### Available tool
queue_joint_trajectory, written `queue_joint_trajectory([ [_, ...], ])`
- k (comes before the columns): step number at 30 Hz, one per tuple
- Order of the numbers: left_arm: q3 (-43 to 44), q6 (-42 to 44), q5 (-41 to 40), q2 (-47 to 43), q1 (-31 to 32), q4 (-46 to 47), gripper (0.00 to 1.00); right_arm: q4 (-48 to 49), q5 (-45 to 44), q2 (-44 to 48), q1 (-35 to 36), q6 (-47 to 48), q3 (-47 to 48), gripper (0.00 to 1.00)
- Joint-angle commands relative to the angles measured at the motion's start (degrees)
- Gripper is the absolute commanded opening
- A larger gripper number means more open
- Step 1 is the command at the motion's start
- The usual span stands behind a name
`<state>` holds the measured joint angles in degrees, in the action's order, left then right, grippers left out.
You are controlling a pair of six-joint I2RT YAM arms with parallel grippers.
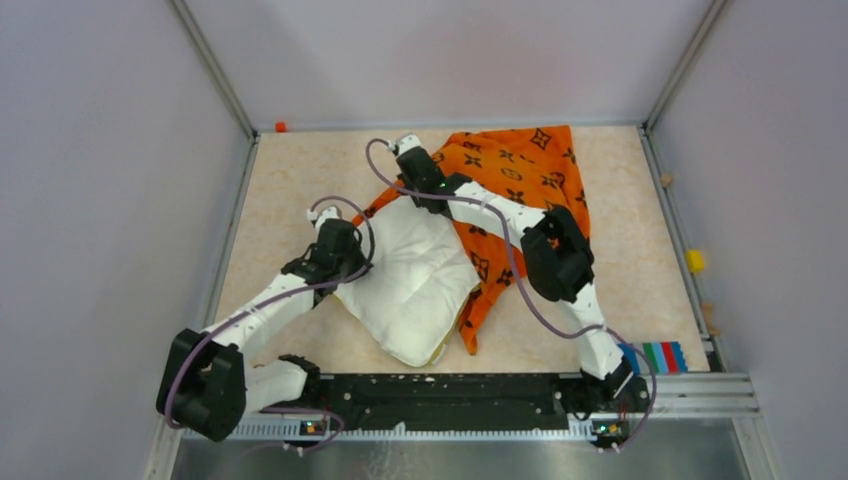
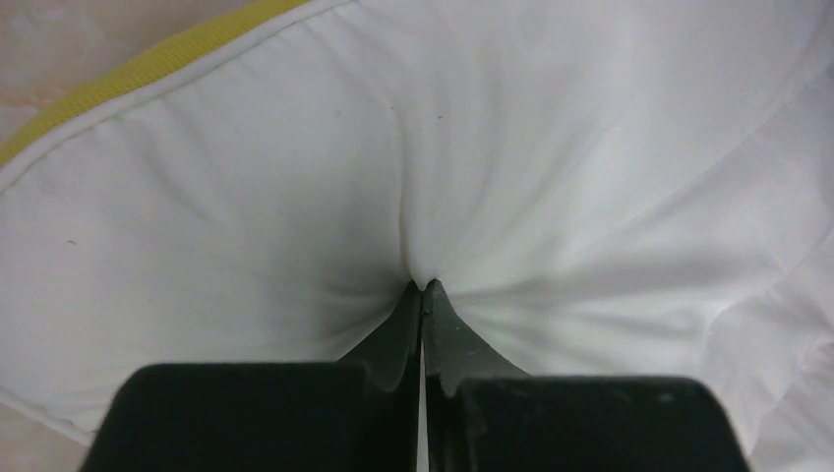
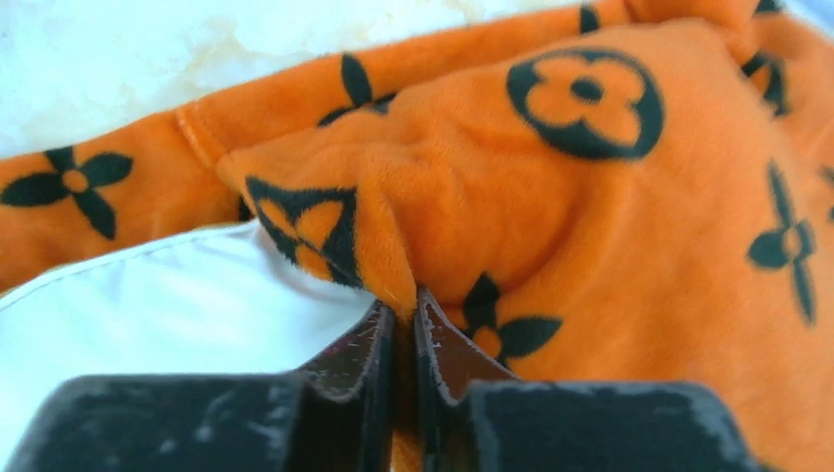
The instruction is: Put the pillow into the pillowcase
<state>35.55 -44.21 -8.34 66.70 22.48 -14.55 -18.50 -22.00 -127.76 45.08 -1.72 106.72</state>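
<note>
The white quilted pillow (image 1: 410, 280) lies in the middle of the table, and its far end is tucked at the mouth of the orange pillowcase (image 1: 520, 165). My left gripper (image 1: 358, 258) presses on the pillow's left side. In the left wrist view this gripper (image 2: 423, 285) is shut on a pinch of the pillow (image 2: 590, 147), with creases fanning out from the tips and the yellow trim (image 2: 148, 69) at the upper left. My right gripper (image 1: 418, 185) is at the pillowcase's left edge. The right wrist view shows it (image 3: 403, 300) shut on a fold of pillowcase (image 3: 590, 197), beside the pillow (image 3: 177, 305).
The beige table (image 1: 300, 170) is fenced by grey walls and metal rails. A small orange piece (image 1: 281, 127) sits at the back left corner. A yellow block (image 1: 694, 261) and a strip of coloured blocks (image 1: 660, 355) lie along the right edge.
</note>
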Motion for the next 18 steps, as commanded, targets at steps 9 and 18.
queue_joint_trajectory([
  [9,1.41,2.33,11.46,4.63,-0.35,11.43,0.00,-11.97,7.94,2.26,11.59,-14.11,20.98,0.00],
  [18,13.91,-3.01,2.48,10.79,-2.20,10.76,0.00,-3.71,17.36,9.96,5.33,-22.89,-0.68,0.00],
])
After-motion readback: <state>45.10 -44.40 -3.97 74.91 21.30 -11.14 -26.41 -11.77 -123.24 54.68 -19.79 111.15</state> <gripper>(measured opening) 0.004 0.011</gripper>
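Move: The pillowcase's upper rim lies right between the right hand's nearly shut fingers, with the rest of the case spread about 21 cm to its right, level with it and some 6 cm lower. The pillow's middle is roughly 17 cm back from that hand, straight behind and 6 cm below. From the left hand, already pinching the pillow's top, that rim is about 14 cm ahead and 8 cm right; the pillow's middle is 7 cm right and 3 cm back. The pillowcase's rim gets pinched fully shut by the right fingers, lifted nearly 10 cm, then swept left and back over the pillow towards the left hand and lowered about 5 cm, the wrist rolling its left side up some 20 degrees. Still pinching the pillow, the left hand edges right, then feeds it forward about 5 cm, rising slightly towards the rim. ##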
